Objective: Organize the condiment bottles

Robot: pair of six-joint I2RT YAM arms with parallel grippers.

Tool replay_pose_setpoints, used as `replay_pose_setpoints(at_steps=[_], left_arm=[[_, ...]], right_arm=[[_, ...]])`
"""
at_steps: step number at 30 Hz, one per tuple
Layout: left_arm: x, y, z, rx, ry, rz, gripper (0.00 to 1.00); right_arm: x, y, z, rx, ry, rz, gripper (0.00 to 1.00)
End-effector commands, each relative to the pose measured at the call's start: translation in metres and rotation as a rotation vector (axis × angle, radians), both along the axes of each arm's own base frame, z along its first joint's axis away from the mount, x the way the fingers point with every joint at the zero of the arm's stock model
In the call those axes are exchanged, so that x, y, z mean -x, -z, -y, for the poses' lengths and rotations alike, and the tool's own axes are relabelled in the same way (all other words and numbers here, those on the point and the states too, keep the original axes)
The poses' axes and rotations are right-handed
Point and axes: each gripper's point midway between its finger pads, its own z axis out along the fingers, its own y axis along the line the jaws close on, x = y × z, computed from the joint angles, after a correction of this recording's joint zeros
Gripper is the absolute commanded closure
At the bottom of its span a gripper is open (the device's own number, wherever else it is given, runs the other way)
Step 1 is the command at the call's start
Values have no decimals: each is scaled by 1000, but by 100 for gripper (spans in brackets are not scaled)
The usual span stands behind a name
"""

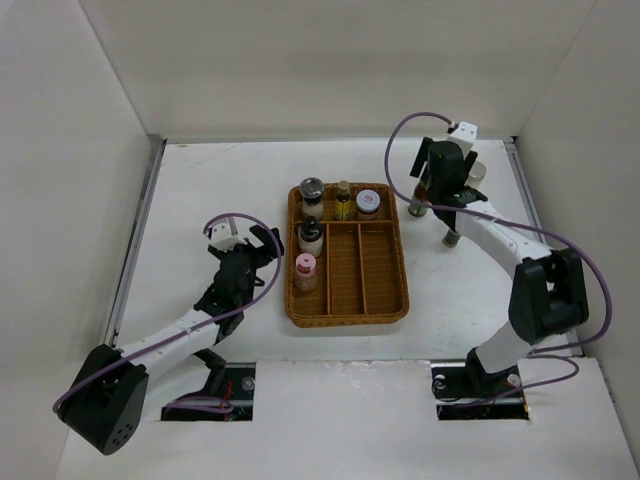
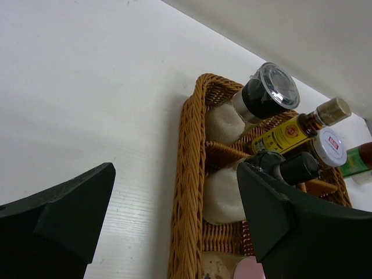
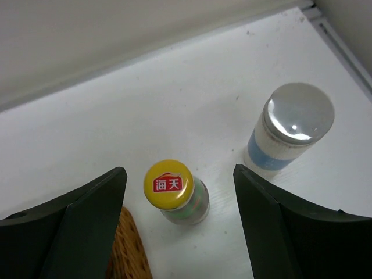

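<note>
Five condiment bottles stand in the wicker tray: a silver-capped one, a tan-capped yellow-labelled one, a white-lidded jar, a black-capped one and a pink-capped one. Right of the tray, on the table, a yellow-capped bottle stands upright beside a silver-lidded, blue-labelled white jar. My right gripper hangs open above the yellow cap, a finger on each side, touching nothing. My left gripper is open and empty over the tray's left rim.
A third small bottle stands on the table below the right gripper. The tray's two long right compartments hold nothing. White walls close in the table at the back and both sides. The left gripper sits just left of the tray.
</note>
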Motion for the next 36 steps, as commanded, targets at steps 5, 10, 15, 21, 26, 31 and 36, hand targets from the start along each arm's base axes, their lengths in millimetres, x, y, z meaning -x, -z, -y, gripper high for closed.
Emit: replay_pose_setpoints(at_steps=[5, 10, 15, 21, 26, 31, 36], left_arm=[[-3, -10, 8, 33, 20, 38, 14], [-3, -11, 7, 35, 19, 41, 14], [-4, -8, 7, 29, 17, 32, 14], [-3, -11, 6, 35, 16, 41, 14], [-3, -10, 6, 33, 16, 38, 14], [-3, -9, 5, 32, 13, 37, 14], [-3, -8, 6, 30, 17, 33, 14]], right_arm=[[-21, -4, -7, -4, -60, -3, 22], [-26, 3, -8, 11, -56, -13, 39], [-30, 12, -7, 27, -47, -25, 64], [-28, 10, -1, 50, -21, -38, 46], [-28, 19, -4, 42, -34, -57, 49], [-27, 11, -3, 40, -27, -34, 69], [-14, -41, -5, 31, -11, 107, 74]])
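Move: The yellow-capped sauce bottle stands just ahead of the right fingertips, about 3 cm forward and 1 cm to their left, its middle some 14 cm below them. The silver-capped bottle is about 5 cm ahead and 11 cm right of that hand, the small dark bottle roughly 7 cm back and 8 cm right, and the white-lidded jar in the tray 2 cm back and 16 cm left. From the idle left hand the yellow-capped bottle lies about 18 cm ahead, 44 cm right and a little below. The open right hand drops about 4 cm beside the yellow cap, then eases forward 2 cm and up a little while the fingers close around it, the fingers tipping about 5 degrees further down. With the forward reach done, it loosens the fingers slightly, sinks another centimetre or so, and closes again to pinch the cap from both sides, staying there without lifting. ##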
